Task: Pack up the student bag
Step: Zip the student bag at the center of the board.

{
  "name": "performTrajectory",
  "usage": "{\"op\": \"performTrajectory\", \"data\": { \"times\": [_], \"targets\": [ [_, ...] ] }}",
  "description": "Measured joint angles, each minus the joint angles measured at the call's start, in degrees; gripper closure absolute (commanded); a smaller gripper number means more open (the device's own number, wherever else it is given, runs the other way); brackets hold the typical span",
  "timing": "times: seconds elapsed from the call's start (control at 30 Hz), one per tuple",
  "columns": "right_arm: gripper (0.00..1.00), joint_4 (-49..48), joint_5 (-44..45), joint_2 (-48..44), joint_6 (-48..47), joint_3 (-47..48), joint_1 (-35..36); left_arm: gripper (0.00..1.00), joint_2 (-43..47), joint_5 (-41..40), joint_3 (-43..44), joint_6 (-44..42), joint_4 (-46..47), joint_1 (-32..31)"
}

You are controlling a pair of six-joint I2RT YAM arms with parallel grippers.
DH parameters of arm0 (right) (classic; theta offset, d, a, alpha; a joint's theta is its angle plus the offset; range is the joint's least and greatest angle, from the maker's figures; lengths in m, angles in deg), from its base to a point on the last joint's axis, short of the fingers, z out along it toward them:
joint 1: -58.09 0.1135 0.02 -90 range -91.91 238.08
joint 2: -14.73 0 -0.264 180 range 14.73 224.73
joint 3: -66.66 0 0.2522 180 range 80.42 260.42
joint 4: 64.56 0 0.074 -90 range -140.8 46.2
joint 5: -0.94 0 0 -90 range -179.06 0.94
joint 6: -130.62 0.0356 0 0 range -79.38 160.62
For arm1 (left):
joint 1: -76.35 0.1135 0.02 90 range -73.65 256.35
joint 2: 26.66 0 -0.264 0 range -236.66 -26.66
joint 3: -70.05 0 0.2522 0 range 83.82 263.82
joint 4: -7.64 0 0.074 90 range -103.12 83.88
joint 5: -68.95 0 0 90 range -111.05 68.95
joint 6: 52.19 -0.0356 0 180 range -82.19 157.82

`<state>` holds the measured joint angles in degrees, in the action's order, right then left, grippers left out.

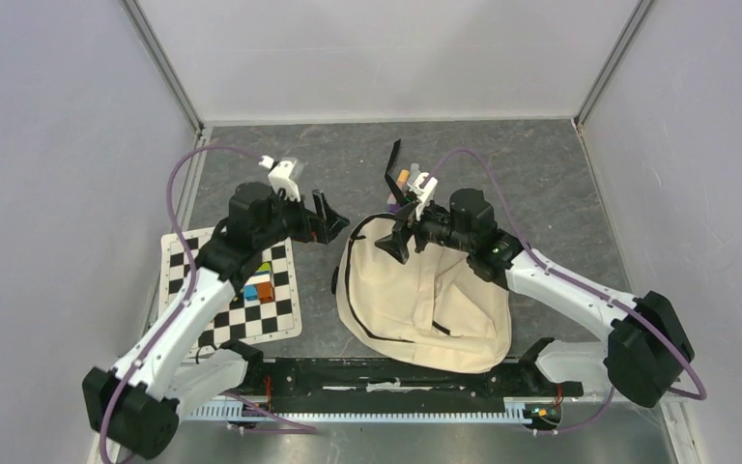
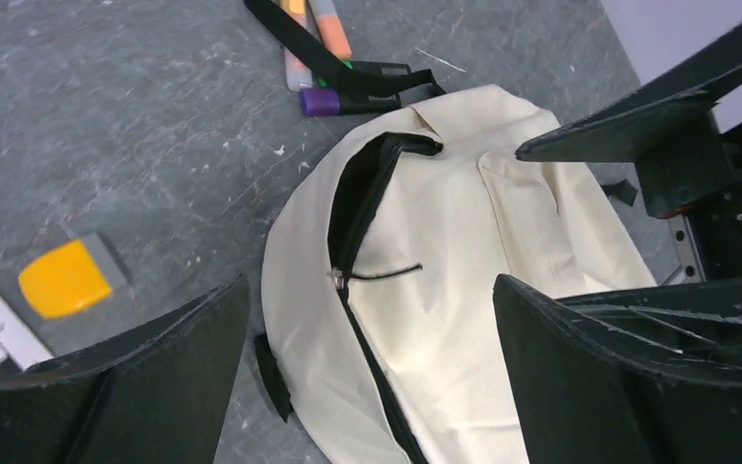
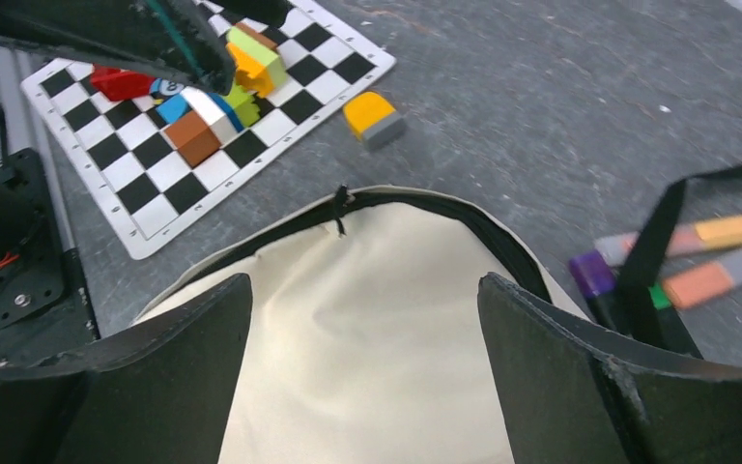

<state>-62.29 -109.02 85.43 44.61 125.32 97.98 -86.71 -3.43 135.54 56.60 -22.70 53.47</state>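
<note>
The student bag [image 1: 415, 304] lies flat on the grey table, cream fabric with a black zipper. Its zipper [image 2: 362, 188] gapes partly open near the top, and the pull [image 2: 336, 278] rests on the fabric. My left gripper [image 1: 336, 224] hovers at the bag's upper left edge, open, with nothing between its fingers [image 2: 372, 290]. From the other side, my right gripper [image 1: 398, 227] hangs over the bag's top, also open and empty [image 3: 365, 280]. The cream cloth of the student bag [image 3: 367, 329] fills the space below it.
Several markers [image 2: 321, 53] lie under the bag's black strap [image 3: 652, 246] just beyond its top. A yellow-and-grey block [image 2: 63, 277] sits on the table left of the bag. A checkered mat [image 1: 188, 290] with coloured blocks [image 3: 203, 121] lies at the left.
</note>
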Motion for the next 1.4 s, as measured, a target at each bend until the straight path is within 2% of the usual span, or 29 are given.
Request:
{"op": "performTrajectory", "data": {
  "times": [0.13, 0.33, 0.57, 0.8, 1.1, 1.17, 1.2, 1.23, 1.3, 1.4],
  "targets": [
    [0.26, 1.2, -4.4, 4.2, -1.3, 3.6, 0.1, 0.04, 8.3, -2.1, -7.3, 5.5, 0.3, 0.0],
    [0.32, 7.1, -4.1, 11.8, -2.4, 11.8, 2.7, 0.16, 9.4, -1.0, -15.1, 11.5, -1.3, 0.0],
    [0.41, 12.8, 0.2, 17.3, -3.8, 16.4, 5.5, 0.34, 6.6, 2.6, -16.1, 13.6, -0.1, 0.0],
    [0.57, 15.8, 3.0, 21.2, -5.1, 19.1, 5.7, 0.38, 3.1, 5.8, -16.7, 14.9, 3.1, 0.0],
    [0.6, 16.4, 3.5, 23.3, -5.6, 21.2, 6.5, 0.44, -0.4, 7.0, -16.7, 15.1, 5.2, 0.0],
    [0.66, 16.5, 3.5, 23.6, -5.6, 21.6, 6.6, 0.48, -1.6, 7.0, -16.7, 15.1, 5.2, -0.1],
    [0.72, 16.5, 3.4, 23.8, -5.6, 21.9, 6.6, 0.49, -2.3, 7.0, -16.7, 15.1, 5.3, -0.1],
    [0.79, 16.5, 3.4, 24.0, -5.7, 22.1, 6.6, 0.5, -2.8, 7.0, -16.7, 15.1, 5.3, -0.1],
    [1.0, 16.5, 3.4, 24.5, -5.9, 22.6, 6.7, 0.52, -3.8, 7.0, -16.7, 15.1, 5.8, -0.2],
    [1.0, 16.5, 3.4, 25.0, -5.8, 23.0, 6.8, 0.74, -5.0, 7.1, -16.7, 15.1, 7.5, -0.2]
  ]
}}
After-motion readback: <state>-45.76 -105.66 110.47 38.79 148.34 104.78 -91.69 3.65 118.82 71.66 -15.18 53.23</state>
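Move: The zip pull of the student bag lies about 7 cm to the right hand's left, 2 cm ahead and 6 cm below. From that hand, the purple marker is some 11 cm ahead and 2 cm right, the yellow block about 20 cm left and 6 cm ahead, both some 13 cm down. For the left hand, the bag's zipped edge just short of the pull sits roughly 5 cm back, 2 cm right and 12 cm below; the pull itself is 2 cm back, 4 cm right and 11 cm below. The right fingers close from wide open to shut and pinch the zip pull's black strap, after reaching about 7 cm left and 6 cm down to it while the hand rolls some 15 degrees. Meanwhile the left hand sinks about 12 cm and first draws back 5 cm, its fingers tipping down some 25 degrees and half closing astride the bag's zipped edge just short of the pull. ##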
